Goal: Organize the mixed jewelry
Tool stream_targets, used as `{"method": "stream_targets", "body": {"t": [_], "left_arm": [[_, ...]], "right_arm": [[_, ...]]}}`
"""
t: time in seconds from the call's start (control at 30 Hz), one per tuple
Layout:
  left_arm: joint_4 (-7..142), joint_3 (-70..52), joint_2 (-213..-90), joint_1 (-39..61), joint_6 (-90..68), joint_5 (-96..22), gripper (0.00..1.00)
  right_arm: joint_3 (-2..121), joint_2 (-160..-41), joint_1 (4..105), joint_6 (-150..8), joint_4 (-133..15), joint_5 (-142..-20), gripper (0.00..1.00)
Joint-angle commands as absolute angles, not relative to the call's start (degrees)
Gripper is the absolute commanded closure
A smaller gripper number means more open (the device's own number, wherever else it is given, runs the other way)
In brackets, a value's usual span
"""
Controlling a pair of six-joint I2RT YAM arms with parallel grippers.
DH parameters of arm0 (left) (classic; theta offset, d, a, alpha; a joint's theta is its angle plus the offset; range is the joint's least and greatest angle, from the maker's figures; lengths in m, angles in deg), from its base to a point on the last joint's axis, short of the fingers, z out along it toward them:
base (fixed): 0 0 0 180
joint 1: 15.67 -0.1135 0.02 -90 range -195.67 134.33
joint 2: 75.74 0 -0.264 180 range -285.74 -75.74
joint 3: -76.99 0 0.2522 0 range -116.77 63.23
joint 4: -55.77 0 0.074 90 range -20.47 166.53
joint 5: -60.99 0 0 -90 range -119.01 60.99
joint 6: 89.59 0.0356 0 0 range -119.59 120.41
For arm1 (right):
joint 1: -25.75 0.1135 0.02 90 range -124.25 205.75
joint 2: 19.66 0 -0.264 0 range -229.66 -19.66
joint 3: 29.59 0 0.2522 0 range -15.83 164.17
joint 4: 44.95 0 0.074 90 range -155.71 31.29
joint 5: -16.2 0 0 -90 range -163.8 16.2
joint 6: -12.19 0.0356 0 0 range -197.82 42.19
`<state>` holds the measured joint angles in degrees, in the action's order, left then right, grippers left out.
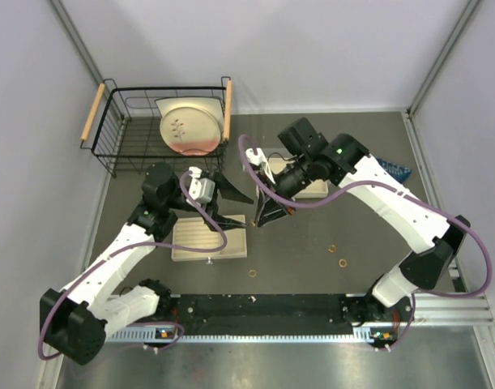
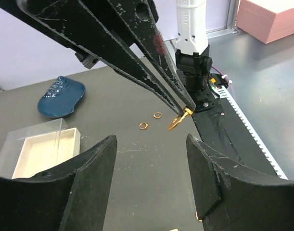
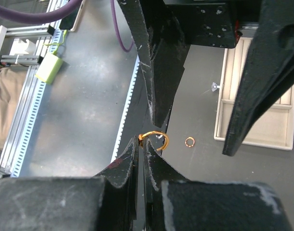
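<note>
My right gripper (image 3: 143, 143) is shut on a gold ring (image 3: 159, 136), which it pinches by its edge above the table. From the left wrist view that ring (image 2: 177, 121) hangs at the tips of the right fingers. My left gripper (image 2: 150, 140) is open with nothing between its fingers, and in the top view it (image 1: 230, 206) sits just left of the right gripper (image 1: 260, 222). Loose gold rings lie on the dark table (image 1: 332, 248) (image 1: 343, 262) (image 1: 251, 273). The beige ridged tray (image 1: 200, 241) lies below the left gripper.
A wire dish rack (image 1: 117, 138) holding a plate (image 1: 190, 128) stands at the back left. A small clear-lidded box (image 2: 41, 149) and a blue object (image 2: 61, 96) lie beyond the right arm. A pink box (image 2: 272, 19) sits far off. The black rail (image 1: 263, 308) runs along the near edge.
</note>
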<state>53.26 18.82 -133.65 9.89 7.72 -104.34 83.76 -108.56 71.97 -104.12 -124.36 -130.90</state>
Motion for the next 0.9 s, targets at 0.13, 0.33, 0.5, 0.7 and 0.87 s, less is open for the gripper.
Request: {"method": "stream_targets", "body": {"t": [0.13,0.33,0.5,0.7,0.87], "left_arm": [[51.34,19.54,-132.87,11.04,6.56,-106.01,0.37],[47.04,20.68,-133.05,11.66,3.50,-105.39,0.44],[42.73,21.57,-133.05,11.75,0.58,-105.12,0.49],[42.29,21.83,-132.96,11.83,0.58,-105.04,0.56],[42.29,22.09,-132.87,11.84,0.58,-104.95,0.64]], "right_arm": [[87.53,-109.48,70.93,-104.09,-123.93,-131.63,1.00],[87.88,-110.28,71.01,-103.92,-123.93,-131.46,1.00],[88.23,-110.63,71.01,-103.92,-123.93,-130.75,1.00],[88.67,-110.72,71.01,-103.57,-123.93,-130.23,1.00],[88.85,-110.89,70.93,-103.48,-123.93,-129.87,1.00]]}}
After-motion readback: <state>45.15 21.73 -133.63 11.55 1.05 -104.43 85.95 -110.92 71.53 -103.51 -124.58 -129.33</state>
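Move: The ring held at the right fingertips sits about 3 cm back and 3 cm to the right of the left hand, level with it. Roughly 27 cm below the left hand lie the slotted tray, 11 cm left and 1 cm back, and a loose ring, 10 cm back and 1 cm right. For the right hand, the gap between the open left fingers is about 3 cm ahead and 4 cm left, level. The left hand, pointing to the robot's right, eases back about 1 cm towards the held ring while its fingers close from roughly two-thirds open to under half, one coming to each side of the hoop. The right hand keeps its shut pinch on the ring and carries it forward a bit over 1 cm and slightly left, into the narrowing gap, with hardly any wrist turn; whether the left fingers touch it yet can't be made out. ##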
